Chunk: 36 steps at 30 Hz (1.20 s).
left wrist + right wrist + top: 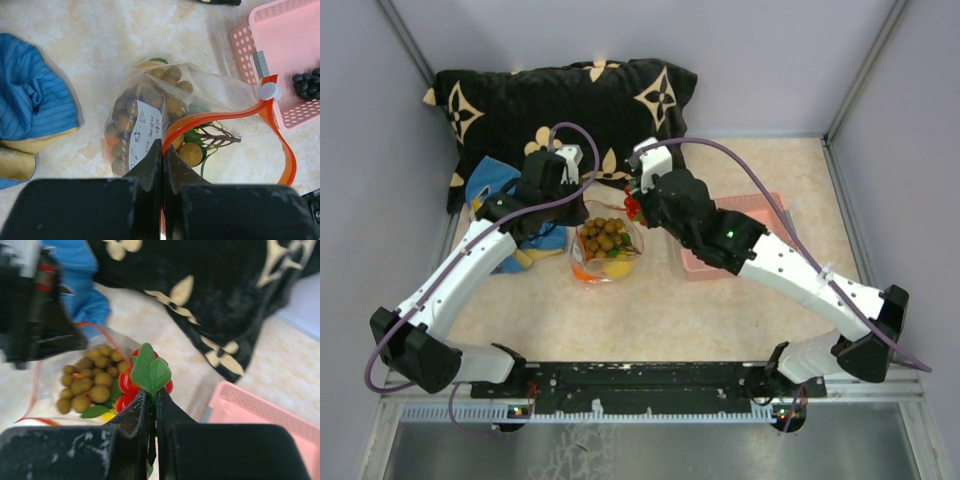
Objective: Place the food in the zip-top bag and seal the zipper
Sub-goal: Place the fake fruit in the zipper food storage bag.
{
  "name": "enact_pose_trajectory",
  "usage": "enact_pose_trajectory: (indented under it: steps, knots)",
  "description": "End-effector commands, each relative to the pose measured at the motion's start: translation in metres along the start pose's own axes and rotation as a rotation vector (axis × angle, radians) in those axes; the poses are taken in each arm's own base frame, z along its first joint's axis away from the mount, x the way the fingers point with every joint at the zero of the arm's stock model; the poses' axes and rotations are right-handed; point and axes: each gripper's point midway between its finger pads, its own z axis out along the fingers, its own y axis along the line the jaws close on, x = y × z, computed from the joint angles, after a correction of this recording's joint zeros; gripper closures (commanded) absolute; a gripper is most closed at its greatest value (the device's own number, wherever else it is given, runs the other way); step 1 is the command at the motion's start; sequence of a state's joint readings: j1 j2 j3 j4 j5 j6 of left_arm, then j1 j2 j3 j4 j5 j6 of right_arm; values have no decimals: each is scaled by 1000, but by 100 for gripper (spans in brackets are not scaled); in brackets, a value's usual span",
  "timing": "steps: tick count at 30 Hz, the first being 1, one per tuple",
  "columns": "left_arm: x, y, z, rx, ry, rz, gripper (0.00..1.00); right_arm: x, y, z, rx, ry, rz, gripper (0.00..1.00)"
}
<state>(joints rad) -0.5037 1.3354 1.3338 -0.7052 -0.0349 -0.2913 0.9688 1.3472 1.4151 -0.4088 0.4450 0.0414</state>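
The clear zip-top bag (605, 247) lies between the arms, holding brownish-tan balls (604, 234), a yellow lemon (619, 268) and orange bits. My left gripper (163, 146) is shut on the orange-red zipper strip (220, 117) at the bag's mouth; a white slider (270, 91) sits on the strip. The bag's white label (142, 135) faces up. My right gripper (152, 394) is shut on the stem of a red cherry cluster with green leaves (148, 371), holding it above the bag's open mouth (633, 205). The balls also show in the right wrist view (87, 381).
A pink basket (772, 212) stands right of the bag and holds dark berries (308, 83). A blue cartoon-print cloth (490, 190) lies left of the bag. A black patterned pillow (560, 100) lies along the back. Grey walls enclose the table.
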Motion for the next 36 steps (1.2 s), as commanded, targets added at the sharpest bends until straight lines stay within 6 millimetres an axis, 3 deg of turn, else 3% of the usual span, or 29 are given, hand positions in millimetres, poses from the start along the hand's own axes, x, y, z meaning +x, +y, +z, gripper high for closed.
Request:
enact_pose_trajectory:
  steps: [1,6,17,20,27,31,36]
  knots:
    - [-10,-7,-1,33,-41,-8,100,-51,39,-20,-219,-202,22,100]
    - [-9,-8,-1,39,-39,-12,100,-31,65,-5,-315,-208,13,100]
    - [-6,-9,0,48,-34,-23,100,30,86,35,-331,-108,-9,100]
    - [-5,-10,0,56,-31,-26,100,40,81,44,-285,-74,-15,94]
    - [-6,-10,-2,54,-35,-21,100,31,74,46,-239,-84,14,64]
    - [-5,-9,-2,53,-31,-23,100,25,74,42,-240,-50,21,54]
    - [-4,-7,-2,44,-33,-20,100,13,61,21,-220,-22,42,48]
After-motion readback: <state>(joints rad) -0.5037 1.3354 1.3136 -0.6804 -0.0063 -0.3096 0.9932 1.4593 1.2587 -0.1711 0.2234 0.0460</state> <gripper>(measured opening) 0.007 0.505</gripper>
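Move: The fake tomatoes are already in the right gripper; the mouth of the zipper bag lies about 7 cm to its left, roughly level with it front to back and some 12 cm below. In the bag, the brown fruit sits about 9 cm left, 1 cm ahead and 17 cm down, the yellow fruit 5 cm left, 3 cm back and 20 cm down. From the left gripper, the mouth's middle is about 7 cm right, 2 cm back and slightly below. Carry the tomatoes about 7 cm left while turning the right wrist some 15 degrees counter-clockwise, and from an early slight rise sink about 10 cm into the bag's mouth. As the descent ends, open the fingers to about half and let go of the tomatoes, then start lifting, a couple of centimetres. Keep the left gripper shut on the rim, holding the mouth open. ##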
